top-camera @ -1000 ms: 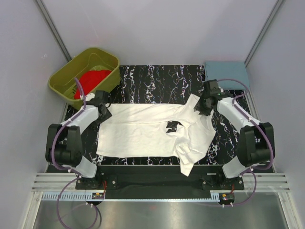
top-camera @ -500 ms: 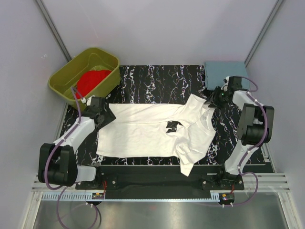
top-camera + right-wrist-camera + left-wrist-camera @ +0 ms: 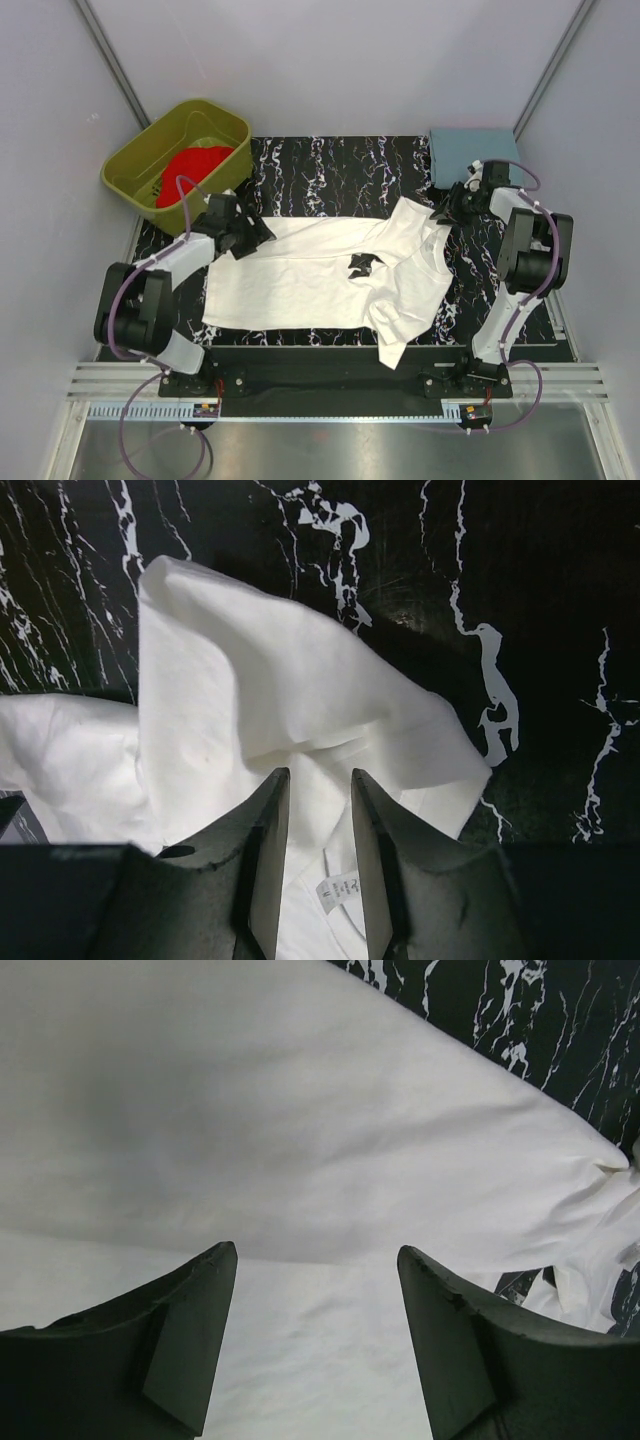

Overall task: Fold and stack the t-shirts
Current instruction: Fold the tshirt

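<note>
The white t-shirt lies spread on the black marbled mat, a patch of the mat showing through a gap in the cloth and its right part crumpled. My left gripper is open low over the shirt's far left corner; in the left wrist view white cloth fills the gap. My right gripper is at the shirt's far right edge. Its jaws stand narrowly apart over a raised fold of the shirt near the collar tag. The red t-shirt lies bunched in the tub.
The olive-green tub stands at the back left, on the mat's corner. A blue-grey folded item lies at the back right corner. The black marbled mat shows bare behind the shirt. Grey walls enclose the cell.
My left gripper has moved right onto the shirt's far left corner. My right gripper moved right and down and now sits at the shirt's right edge. The shirt has barely shifted.
</note>
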You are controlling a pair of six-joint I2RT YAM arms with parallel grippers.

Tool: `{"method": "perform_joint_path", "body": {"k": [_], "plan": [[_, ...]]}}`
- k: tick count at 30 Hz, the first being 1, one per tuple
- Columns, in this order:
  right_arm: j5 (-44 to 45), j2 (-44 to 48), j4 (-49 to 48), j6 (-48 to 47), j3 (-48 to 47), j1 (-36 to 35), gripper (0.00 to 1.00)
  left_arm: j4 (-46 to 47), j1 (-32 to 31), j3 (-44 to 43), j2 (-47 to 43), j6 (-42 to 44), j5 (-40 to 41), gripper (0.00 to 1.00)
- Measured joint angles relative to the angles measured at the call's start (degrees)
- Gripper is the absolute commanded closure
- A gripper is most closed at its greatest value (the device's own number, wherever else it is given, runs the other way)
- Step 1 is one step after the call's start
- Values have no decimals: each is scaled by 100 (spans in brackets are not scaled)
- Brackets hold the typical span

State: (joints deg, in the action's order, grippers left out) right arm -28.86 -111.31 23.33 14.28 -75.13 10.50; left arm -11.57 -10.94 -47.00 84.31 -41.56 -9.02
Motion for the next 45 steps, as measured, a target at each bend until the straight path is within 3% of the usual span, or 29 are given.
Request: {"method": "perform_joint_path", "body": {"k": [8, 21, 23, 27, 32, 45], "plan": [[-278, -345, 0, -94, -2, 0, 64, 208, -59, -280, 1060, -81, -326, 29], [-481, -549, 50, -269, -28, 0, 65, 461, -52, -520, 1373, -232, -498, 29], [-476, -557, 59, -278, -28, 0, 71, 400, -52, -560, 1381, -232, -457, 29], [-459, -555, 125, -262, -28, 0, 100, 341, -66, -590, 1392, -245, -378, 29], [-404, -424, 291, 24, 11, 0, 100, 269, -70, -634, 1412, -308, -330, 29], [444, 1226, 1139, 643, 404, -2, 100, 197, -85, -667, 1414, -361, -153, 28]]}}
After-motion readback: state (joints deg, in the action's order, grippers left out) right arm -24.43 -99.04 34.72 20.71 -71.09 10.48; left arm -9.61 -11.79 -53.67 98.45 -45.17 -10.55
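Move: The right hand's goal is the loose cloth at the shirt's collar end, about 1 cm back, 1 cm left and 4 cm below; the far sleeve's tip lies some 4 cm ahead and 8 cm left of the hand, the dark print about 12 cm back and 18 cm left. The left hand's spot on the folded-over strip is 3 cm ahead, 2 cm right and 5 cm down, with the green bin roughly 17 cm ahead and 19 cm left. The right hand eases down about 3 cm onto the collar-end cloth with its fingers part open, shuts them fully on a pinch of the cloth, then lifts about 7 cm while drawing back some 4 cm towards the robot. Meanwhile the left hand, fingers kept wide, sinks some 4 cm and slides a little forward and right until its tips bear on the folded strip, then stays there, holding the shirt down. ##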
